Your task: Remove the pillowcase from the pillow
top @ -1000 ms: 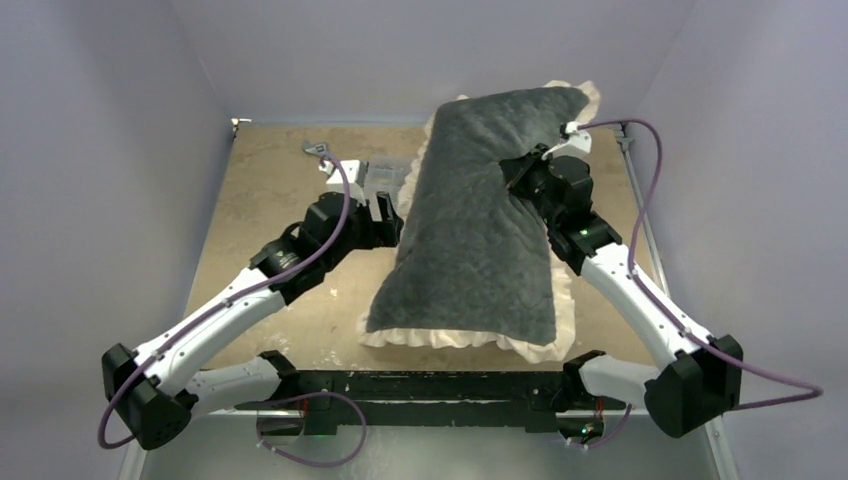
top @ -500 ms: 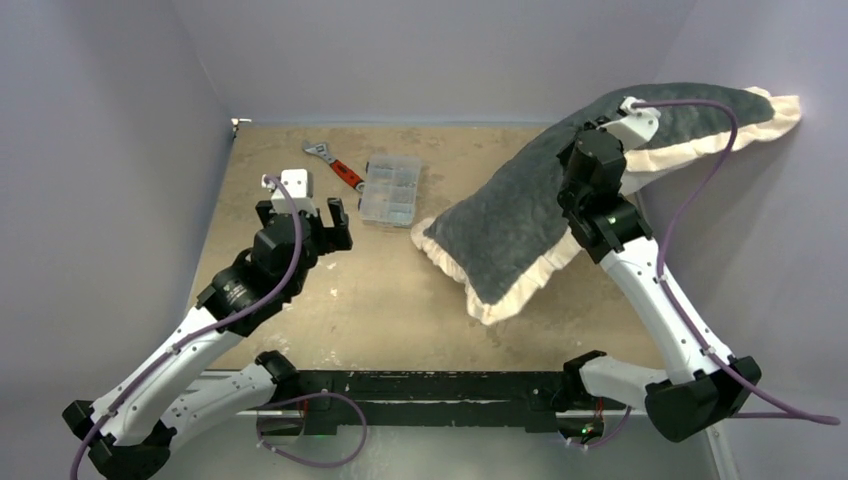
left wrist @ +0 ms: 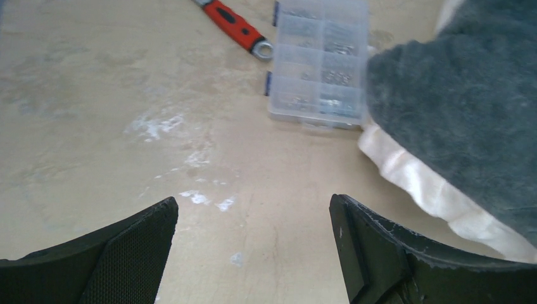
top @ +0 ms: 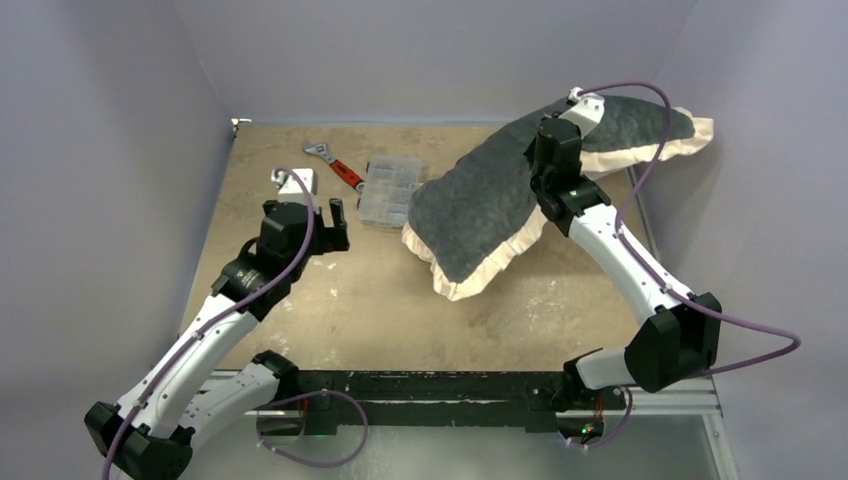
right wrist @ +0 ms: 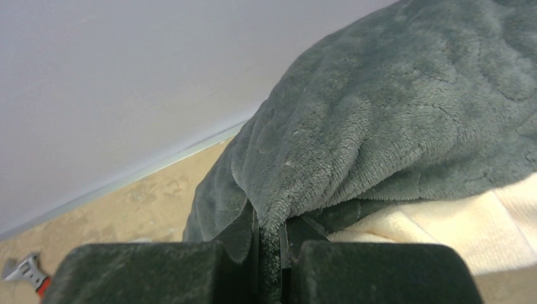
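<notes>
The pillowcase (top: 480, 205), dark grey plush with a cream frill, hangs in the air over the right half of the table. Its lower frilled end (top: 455, 280) droops toward the table and its upper end reaches the right wall. It looks limp and thin; no pillow is inside it. My right gripper (right wrist: 269, 231) is shut on a pinched fold of the grey plush (right wrist: 354, 126). My left gripper (top: 305, 222) hovers open and empty over bare table at the left, apart from the cover. In the left wrist view the gripper (left wrist: 253, 209) has the cover's edge (left wrist: 456, 120) to its right.
A red-handled wrench (top: 335, 162) lies at the back left of the table. A clear compartment box (top: 390, 190) sits beside it, with the cover's drooping end close to its right side. Grey walls close in the back and both sides.
The cover already hung from my right gripper a second ago; my right arm has swung it right and then back left and lower. My left arm drew away from its edge to the left with its jaws open.
</notes>
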`<action>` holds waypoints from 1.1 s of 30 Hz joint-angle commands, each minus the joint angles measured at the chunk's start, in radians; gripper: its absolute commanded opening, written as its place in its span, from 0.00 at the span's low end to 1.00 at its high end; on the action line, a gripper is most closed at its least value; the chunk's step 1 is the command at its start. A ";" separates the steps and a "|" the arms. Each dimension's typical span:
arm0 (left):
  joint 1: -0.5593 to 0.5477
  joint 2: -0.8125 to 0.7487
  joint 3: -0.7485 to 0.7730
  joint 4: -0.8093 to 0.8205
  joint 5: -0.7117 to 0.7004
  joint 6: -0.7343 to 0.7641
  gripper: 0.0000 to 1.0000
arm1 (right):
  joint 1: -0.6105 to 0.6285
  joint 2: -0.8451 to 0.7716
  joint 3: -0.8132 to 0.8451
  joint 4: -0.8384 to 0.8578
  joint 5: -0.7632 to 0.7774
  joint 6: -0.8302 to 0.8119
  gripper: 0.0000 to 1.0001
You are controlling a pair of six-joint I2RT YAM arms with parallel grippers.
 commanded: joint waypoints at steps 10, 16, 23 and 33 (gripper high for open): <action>-0.023 0.177 0.036 0.093 0.399 0.020 0.89 | 0.007 -0.259 -0.403 0.298 -0.279 0.271 0.13; -0.118 0.250 0.079 0.115 0.345 -0.060 0.89 | 0.008 -0.227 -0.537 0.394 -0.394 0.317 0.17; -0.183 0.371 0.106 0.215 0.300 -0.151 0.89 | 0.007 -0.171 -0.568 0.426 -0.497 0.302 0.24; -0.227 0.551 0.101 0.375 0.487 -0.172 0.87 | 0.007 -0.238 -0.635 0.418 -0.459 0.316 0.64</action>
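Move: The left hand is empty and open; the pillow's left end lies about 23 cm to its right, 6 cm ahead and some 16 cm below. The organizer box is roughly 12 cm right and 16 cm ahead of the left hand, the wrench straight ahead by about 20 cm, both some 22 cm below. The right hand still pinches the pillow farther along, with that left end about 22 cm to its left, 11 cm back and 25 cm below. With fingers kept wide open, the left hand sweeps about 18 cm right and 8 cm down to the pillow's left end, swinging some 25 degrees clockwise and tipping down, until its right finger comes against the plush. The right hand meanwhile lowers its pinched fold about 12 cm while drawing some 6 cm back and 5 cm left, its left side rolling up, then opens its fingers more than halfway around the fold. ##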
